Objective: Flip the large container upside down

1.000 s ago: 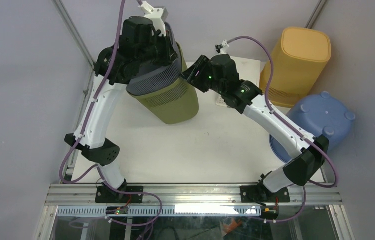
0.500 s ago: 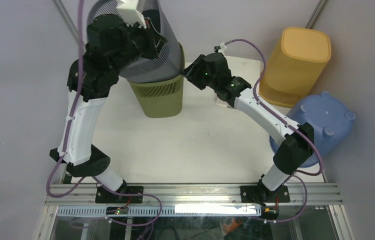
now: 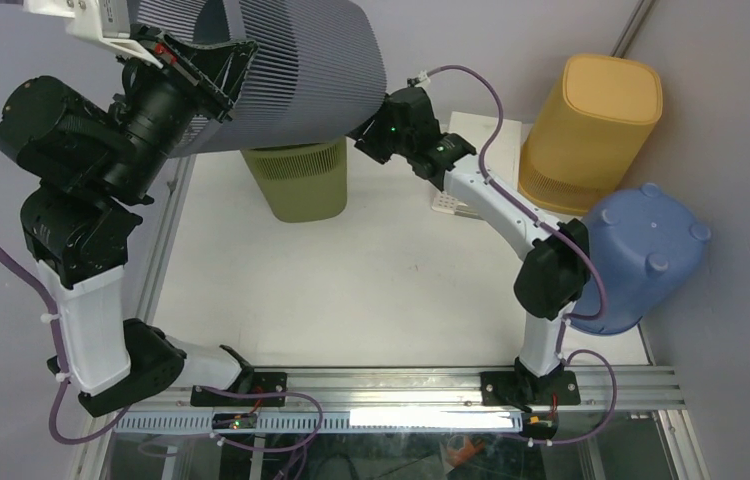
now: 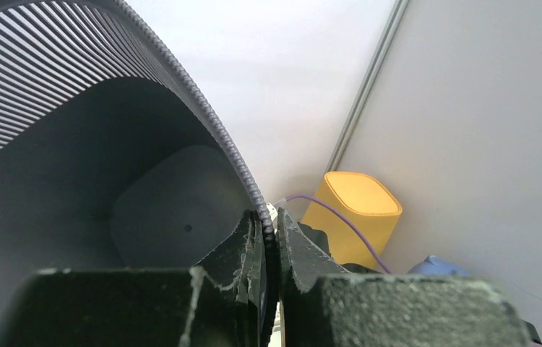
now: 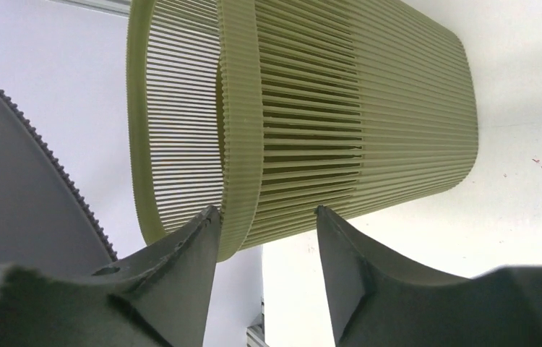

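The large container is grey and ribbed. It hangs in the air on its side, mouth toward the left, above the table's back left. My left gripper is shut on its rim; the left wrist view shows the beaded rim pinched between the fingers of the left gripper, and the dark inside. My right gripper is open just under the grey body, facing an olive ribbed container. In the right wrist view the right gripper holds nothing, and the olive container lies beyond it.
A yellow container stands upside down at the back right. A blue tub lies overturned on the right edge. A small white object lies behind my right forearm. Frame posts and walls close in the back.
My left arm has raised the grey container out of the olive one and tipped it sideways. The olive container now stands alone on the table. My right gripper moved back and left, toward it.
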{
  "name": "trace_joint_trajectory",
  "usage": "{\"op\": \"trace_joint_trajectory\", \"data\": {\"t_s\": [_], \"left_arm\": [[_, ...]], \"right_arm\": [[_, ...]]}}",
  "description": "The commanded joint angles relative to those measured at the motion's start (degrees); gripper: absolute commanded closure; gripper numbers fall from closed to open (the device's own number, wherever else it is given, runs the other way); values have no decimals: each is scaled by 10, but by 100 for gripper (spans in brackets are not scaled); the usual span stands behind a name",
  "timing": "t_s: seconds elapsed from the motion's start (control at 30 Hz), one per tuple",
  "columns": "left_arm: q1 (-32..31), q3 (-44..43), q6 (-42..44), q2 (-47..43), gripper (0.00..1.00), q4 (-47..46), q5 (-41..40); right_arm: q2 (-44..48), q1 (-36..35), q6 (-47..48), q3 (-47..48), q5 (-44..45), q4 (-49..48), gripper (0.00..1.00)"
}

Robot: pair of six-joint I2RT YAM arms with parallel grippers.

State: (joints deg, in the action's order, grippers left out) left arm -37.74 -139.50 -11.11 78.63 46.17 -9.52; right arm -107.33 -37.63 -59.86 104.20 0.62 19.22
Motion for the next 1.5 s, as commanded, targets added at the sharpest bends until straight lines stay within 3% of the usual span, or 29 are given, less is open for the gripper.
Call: {"op": "trace_joint_trajectory", "data": {"t_s": [0.0,0.23,0.37,0.6,0.77,1.0,1.17,1.33,1.47], "left_arm": [[-6,11,0,-15,100,-102,32],[-6,38,-7,-17,100,-106,45],[-5,60,-20,-15,100,-114,71],[-6,152,-103,-13,100,-178,214],[-15,246,-155,-12,100,-214,272],[-26,268,-135,-24,100,-214,243],[-29,291,-156,-14,100,-210,282],[-53,387,-171,-28,100,-234,276],[-80,459,-202,-33,100,-291,318]], "right_arm": [[30,12,30,-11,-20,58,43],[234,87,91,-167,-11,50,28],[349,114,193,-234,18,85,23],[472,128,297,-254,111,250,17],[549,128,315,-201,166,339,17],[580,128,340,-187,225,345,16],[561,128,336,-189,230,359,16],[568,128,342,-186,218,342,16],[564,128,345,-185,223,342,16]]}}
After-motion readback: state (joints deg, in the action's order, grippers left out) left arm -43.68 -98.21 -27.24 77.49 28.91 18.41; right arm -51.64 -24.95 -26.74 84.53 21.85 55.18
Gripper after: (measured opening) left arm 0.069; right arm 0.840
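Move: The left hand already holds the grey basket high by its rim; the clear middle of the table lies about 20 cm to its right, 4 cm ahead and some 63 cm below, with the green basket about 33 cm ahead, 6 cm left and 47 cm down. From the right hand, the grey basket is about 17 cm left, 3 cm back and 32 cm higher; the green basket is some 12 cm ahead and 20 cm left, the white crate 18 cm ahead and 30 cm right, both lower. Keeping its pinch on the rim, the left hand carries the grey basket away from above the green one, down about 20 cm and some 17 cm to the right towards the middle of the table, while its wrist turns about 35 degrees clockwise and tips the fingers down. The right hand backs away from the green basket's rim, some 32 cm to the right and 19 cm back while rising a little, its fingers opening wide and its wrist rolling left side down and turning clockwise, then waits empty near the blue tub. ##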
